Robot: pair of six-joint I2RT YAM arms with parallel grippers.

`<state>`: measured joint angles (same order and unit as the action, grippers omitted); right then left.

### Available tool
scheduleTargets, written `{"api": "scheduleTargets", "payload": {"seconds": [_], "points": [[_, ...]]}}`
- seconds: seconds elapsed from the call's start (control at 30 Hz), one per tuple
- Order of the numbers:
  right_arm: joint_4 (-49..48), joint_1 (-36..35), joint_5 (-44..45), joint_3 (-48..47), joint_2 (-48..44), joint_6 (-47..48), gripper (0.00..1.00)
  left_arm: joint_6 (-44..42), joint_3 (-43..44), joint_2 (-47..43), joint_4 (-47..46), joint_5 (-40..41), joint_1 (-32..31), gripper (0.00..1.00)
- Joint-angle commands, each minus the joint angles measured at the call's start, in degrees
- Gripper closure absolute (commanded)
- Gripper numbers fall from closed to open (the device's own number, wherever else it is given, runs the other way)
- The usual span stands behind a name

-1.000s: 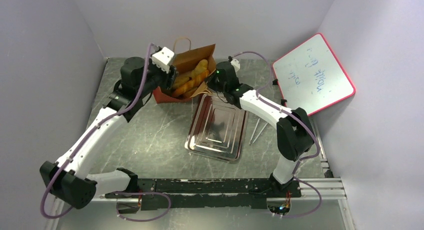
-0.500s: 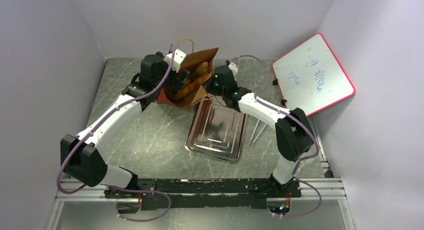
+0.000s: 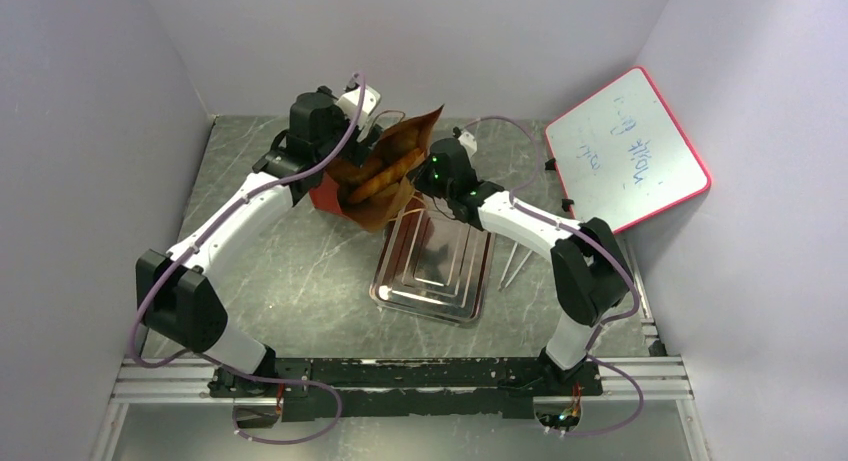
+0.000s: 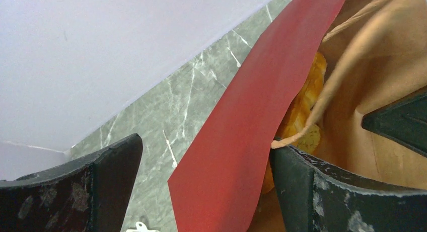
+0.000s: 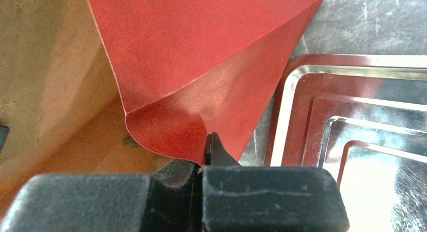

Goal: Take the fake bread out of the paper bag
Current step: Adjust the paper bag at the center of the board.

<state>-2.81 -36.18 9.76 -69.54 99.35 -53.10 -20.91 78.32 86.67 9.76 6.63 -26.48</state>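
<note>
The rust-red paper bag leans at the back of the table, its brown inside facing up. Glossy golden fake bread lies inside it. My left gripper is open and straddles the bag's left wall. In the left wrist view that red wall runs between the fingers of the left gripper. One finger is inside the bag, beside a piece of fake bread and a tan cord handle. My right gripper is shut on a folded red corner of the paper bag.
A silver metal tray lies just in front of the bag, and its rim sits right of the pinched corner. Two thin grey sticks lie right of the tray. A red-framed whiteboard leans on the right wall.
My left gripper opened and swung right, from the bag's left side to astride its wall. The bag tipped and shifted toward the tray. The right gripper kept its pinch.
</note>
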Motion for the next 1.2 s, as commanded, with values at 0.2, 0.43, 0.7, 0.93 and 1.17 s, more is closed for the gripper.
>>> {"api": "scheduleTargets", "payload": {"seconds": [0.2, 0.43, 0.7, 0.93, 1.17], "points": [[1.07, 0.44, -0.25, 1.07, -0.42, 2.03, 1.00, 0.29, 6.33, 1.53, 8.97, -9.18, 0.02, 0.00], [0.97, 0.95, -0.86, 0.60, -0.27, 2.41, 1.00, 0.46, 7.15, 2.73, 12.56, -12.10, -0.04, 0.01], [1.21, 1.28, -1.23, 0.60, -0.59, 2.94, 1.00, 0.08, 9.77, 7.77, 13.44, -12.37, -0.13, 0.21], [1.38, 1.44, -1.57, 0.88, -0.32, 3.14, 1.00, 0.59, 11.77, 12.10, 14.14, -12.75, -0.15, 0.64], [2.77, 1.59, -0.79, 1.98, -0.05, 3.33, 1.00, 1.47, 9.23, 12.91, 11.50, -9.17, -0.81, 0.93]]}}
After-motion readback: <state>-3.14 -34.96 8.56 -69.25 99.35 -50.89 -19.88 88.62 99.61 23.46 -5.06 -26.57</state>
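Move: The bag's upper left rim, which my open left fingers go for, is about 4 cm to the right and 7 cm below, level fore and aft. The bread inside the bag lies some 5 cm right, 2 cm back and 17 cm below; the tray is 14 cm right, 18 cm back and far lower, about 28 cm down. From my right hand, already pinching the near rim, that left rim is roughly 7 cm left, 3 cm ahead and 5 cm up. I sink my wide-open left hand about 7 cm onto the bag's left rim while working some 4 cm right, first easing back a couple of centimetres, then forward again as it drops. The wrist tips down some 15 degrees and turns slightly clockwise, and over the last part the fingers close and pinch the paper edge beside the twine handle. My right hand stays shut on its rim, nearly still. ##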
